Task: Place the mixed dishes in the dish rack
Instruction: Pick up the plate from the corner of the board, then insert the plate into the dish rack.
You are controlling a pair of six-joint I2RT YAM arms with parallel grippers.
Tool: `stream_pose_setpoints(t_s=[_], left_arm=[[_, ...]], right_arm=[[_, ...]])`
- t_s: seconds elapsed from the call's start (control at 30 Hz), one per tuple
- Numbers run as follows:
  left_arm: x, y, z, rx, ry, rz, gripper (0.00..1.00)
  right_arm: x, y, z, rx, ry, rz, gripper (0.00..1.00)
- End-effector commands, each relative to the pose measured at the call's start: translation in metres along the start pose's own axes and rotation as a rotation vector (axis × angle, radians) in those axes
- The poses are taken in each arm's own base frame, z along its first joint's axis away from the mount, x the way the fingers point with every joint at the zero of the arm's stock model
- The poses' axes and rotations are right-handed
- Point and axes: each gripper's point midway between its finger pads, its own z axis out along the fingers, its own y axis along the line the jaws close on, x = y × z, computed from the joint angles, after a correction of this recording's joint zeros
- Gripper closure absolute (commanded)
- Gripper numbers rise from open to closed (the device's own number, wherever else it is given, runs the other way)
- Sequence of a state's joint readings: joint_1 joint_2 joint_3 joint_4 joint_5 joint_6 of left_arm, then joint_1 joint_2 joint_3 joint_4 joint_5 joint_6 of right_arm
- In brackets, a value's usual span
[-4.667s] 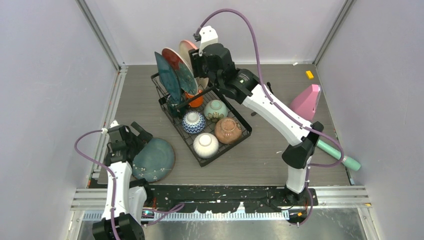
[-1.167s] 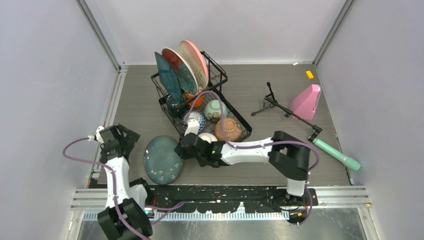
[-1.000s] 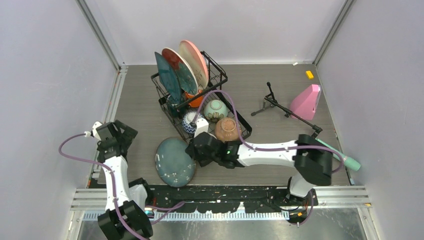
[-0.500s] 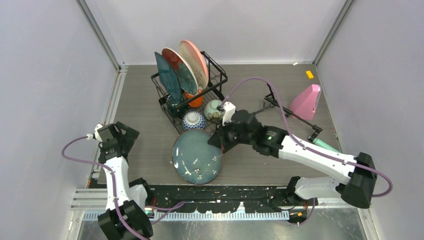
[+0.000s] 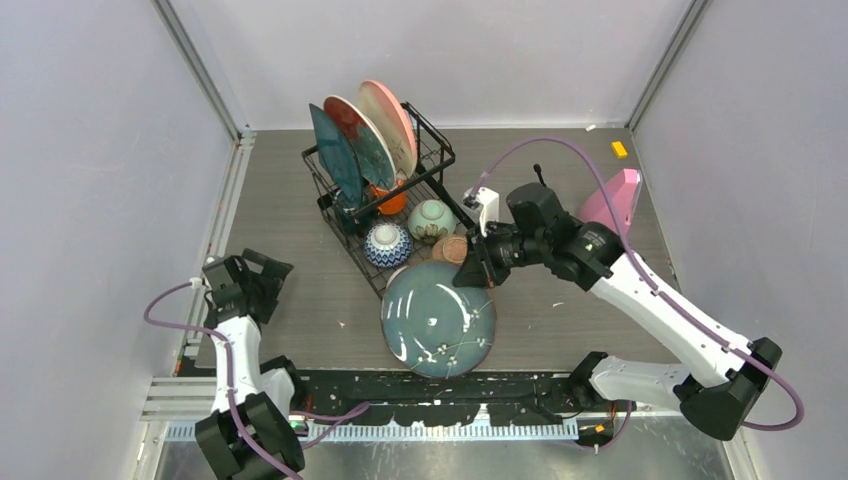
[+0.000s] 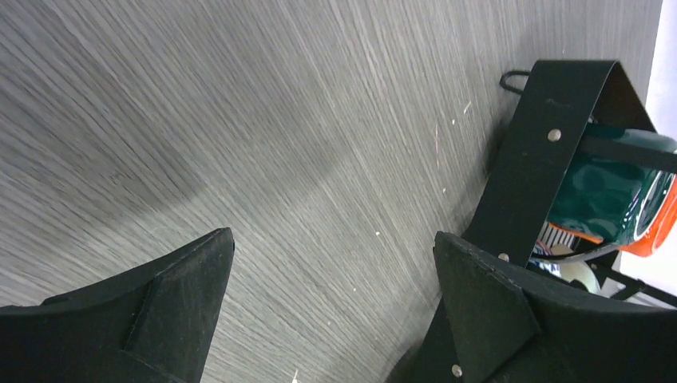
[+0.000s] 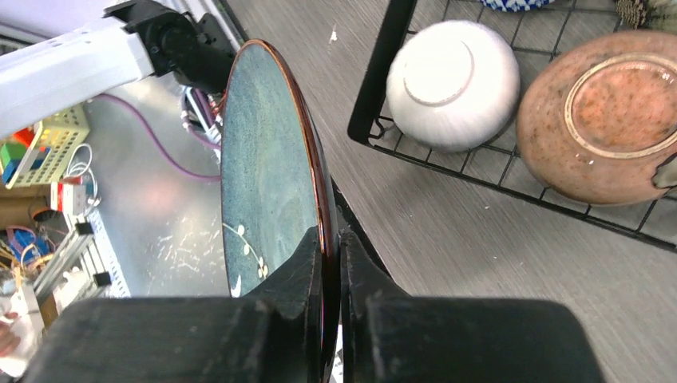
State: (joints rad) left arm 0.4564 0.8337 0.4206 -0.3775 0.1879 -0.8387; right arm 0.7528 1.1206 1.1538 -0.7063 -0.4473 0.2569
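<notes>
My right gripper (image 5: 472, 272) is shut on the rim of a dark teal plate (image 5: 438, 318) and holds it lifted over the near end of the dish rack (image 5: 345, 225). In the right wrist view the plate (image 7: 263, 159) stands edge-on between the fingers (image 7: 315, 255), with a white bowl (image 7: 451, 84) and a tan bowl (image 7: 607, 112) lying upside down in the rack below. Teal (image 5: 335, 155), reddish (image 5: 358, 140) and pink (image 5: 388, 112) plates stand in the slots. My left gripper (image 5: 255, 275) hangs open and empty over bare table at the left.
An orange mug (image 5: 392, 200), a mint bowl (image 5: 431, 220) and a blue-patterned bowl (image 5: 386, 243) sit in the rack. A pink wedge (image 5: 612, 203) and a small yellow block (image 5: 619, 150) lie at the back right. Walls close in on three sides.
The right arm has carried the teal plate from the table's left front to the right and up, over the rack's near end. The left gripper stays open and has drifted slightly nearer.
</notes>
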Motion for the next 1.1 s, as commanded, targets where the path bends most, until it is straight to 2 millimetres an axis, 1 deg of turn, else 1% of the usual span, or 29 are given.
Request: stream_pose_setpoints(t_s=[0.0, 0.07, 0.1, 0.13, 0.17, 0.2, 0.23, 0.27, 0.33, 0.37, 0.4, 0.43, 0.47, 0.5, 0.53, 0.6, 0.63, 0.67, 0.7, 0.73, 0.77, 0.8, 0.83, 0.87, 0.9, 0.93, 0.97, 1.0, 1.07], left_arm=[[0.006, -0.024, -0.003, 0.132, 0.039, 0.01, 0.0], [0.007, -0.03, -0.006, 0.169, 0.043, 0.032, 0.0], [0.007, -0.033, -0.007, 0.186, 0.043, 0.039, 0.0], [0.007, -0.036, -0.008, 0.2, 0.045, 0.043, 0.0], [0.008, -0.038, -0.008, 0.211, 0.049, 0.047, 0.0], [0.01, -0.039, -0.009, 0.217, 0.053, 0.051, 0.0], [0.01, -0.04, -0.009, 0.221, 0.055, 0.051, 0.0], [0.011, -0.04, -0.009, 0.223, 0.058, 0.049, 0.0], [0.013, -0.039, -0.007, 0.227, 0.059, 0.041, 0.0], [0.014, -0.038, -0.006, 0.227, 0.06, 0.036, 0.0], [0.015, -0.037, -0.005, 0.226, 0.06, 0.031, 0.0], [0.016, -0.036, -0.004, 0.225, 0.062, 0.026, 0.0], [0.017, -0.035, -0.003, 0.222, 0.065, 0.022, 0.0], [0.018, -0.034, -0.003, 0.223, 0.068, 0.023, 0.0], [0.018, -0.034, -0.003, 0.223, 0.066, 0.025, 0.0], [0.017, -0.034, -0.003, 0.227, 0.061, 0.036, 0.0], [0.017, -0.034, -0.003, 0.227, 0.06, 0.042, 0.0], [0.017, -0.034, -0.003, 0.23, 0.06, 0.047, 0.0], [0.018, -0.035, -0.003, 0.235, 0.062, 0.054, 0.0], [0.018, -0.037, -0.004, 0.243, 0.066, 0.061, 0.0], [0.018, -0.038, -0.005, 0.25, 0.066, 0.071, 0.0], [0.018, -0.04, -0.006, 0.257, 0.066, 0.081, 0.0], [0.018, -0.042, -0.006, 0.269, 0.067, 0.092, 0.0], [0.019, -0.045, -0.006, 0.29, 0.071, 0.105, 0.0], [0.021, -0.047, -0.007, 0.306, 0.077, 0.118, 0.0], [0.022, -0.047, -0.006, 0.309, 0.087, 0.119, 0.0], [0.025, -0.046, -0.005, 0.312, 0.097, 0.119, 0.0], [0.026, -0.047, -0.005, 0.322, 0.102, 0.121, 0.0], [0.026, -0.047, -0.003, 0.326, 0.098, 0.134, 0.0]], right_arm=[[-0.033, 0.046, -0.041, -0.201, -0.047, -0.132, 1.0], [-0.039, 0.041, -0.047, -0.177, -0.053, -0.154, 1.0], [-0.044, 0.031, -0.048, -0.123, -0.069, -0.155, 1.0], [-0.048, 0.027, -0.052, -0.094, -0.079, -0.153, 1.0], [-0.056, 0.019, -0.058, -0.046, -0.104, -0.158, 1.0], [-0.059, 0.014, -0.062, -0.017, -0.114, -0.152, 1.0], [-0.067, 0.005, -0.069, 0.041, -0.149, -0.139, 1.0], [-0.073, 0.0, -0.077, 0.078, -0.182, -0.137, 1.0], [-0.091, -0.029, -0.095, 0.283, -0.266, -0.116, 1.0], [-0.099, -0.034, -0.105, 0.339, -0.298, -0.113, 1.0], [-0.106, -0.051, -0.116, 0.457, -0.334, -0.098, 1.0], [-0.115, -0.056, -0.127, 0.51, -0.369, -0.098, 1.0], [-0.121, -0.067, -0.139, 0.603, -0.401, -0.088, 1.0], [-0.133, -0.066, -0.151, 0.633, -0.449, -0.088, 1.0], [-0.14, -0.071, -0.163, 0.692, -0.49, -0.07, 1.0], [-0.168, -0.063, -0.191, 0.738, -0.618, -0.067, 1.0], [-0.178, -0.063, -0.195, 0.749, -0.647, -0.066, 1.0], [-0.191, -0.058, -0.211, 0.773, -0.706, -0.065, 1.0], [-0.199, -0.062, -0.211, 0.8, -0.713, -0.061, 1.0], [-0.21, -0.056, -0.223, 0.805, -0.752, -0.068, 1.0], [-0.217, -0.062, -0.219, 0.827, -0.749, -0.064, 1.0], [-0.229, -0.057, -0.227, 0.827, -0.794, -0.071, 1.0], [-0.237, -0.062, -0.221, 0.836, -0.794, -0.07, 1.0], [-0.25, -0.062, -0.22, 0.83, -0.833, -0.07, 1.0], [-0.256, -0.061, -0.217, 0.819, -0.85, -0.067, 1.0], [-0.269, -0.061, -0.212, 0.801, -0.882, -0.072, 1.0], [-0.276, -0.06, -0.208, 0.783, -0.891, -0.076, 1.0], [-0.288, -0.061, -0.203, 0.776, -0.906, -0.078, 1.0], [-0.305, -0.065, -0.195, 0.78, -0.903, -0.083, 1.0]])
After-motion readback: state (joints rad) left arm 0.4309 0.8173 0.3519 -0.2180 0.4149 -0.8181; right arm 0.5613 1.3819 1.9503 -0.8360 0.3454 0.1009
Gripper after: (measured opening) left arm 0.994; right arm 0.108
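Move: Forward about 28 cm, 3 cm to the left and some 3 cm below the right hand is the free right end of the dish rack's upper tier; the pink plate standing there is about 9 cm farther left. Nearer and some 19 cm below this hand, the brown bowl lies 12 cm ahead and 2 cm right, the white bowl 4 cm ahead and 8 cm left. From the left hand that free end is roughly 20 cm ahead, 34 cm right and 14 cm higher. Keeping its pinch on the plate's rim, the right hand lifts, sweeps forward and right clear of the lower-tier bowls, then climbs on forward: about 20 cm up, 18 cm forward and 12 cm right in all. The wrist swings clockwise some 45 degrees and tips its fingers up. The open, empty left hand eases about 4 cm right, turning slightly clockwise. ##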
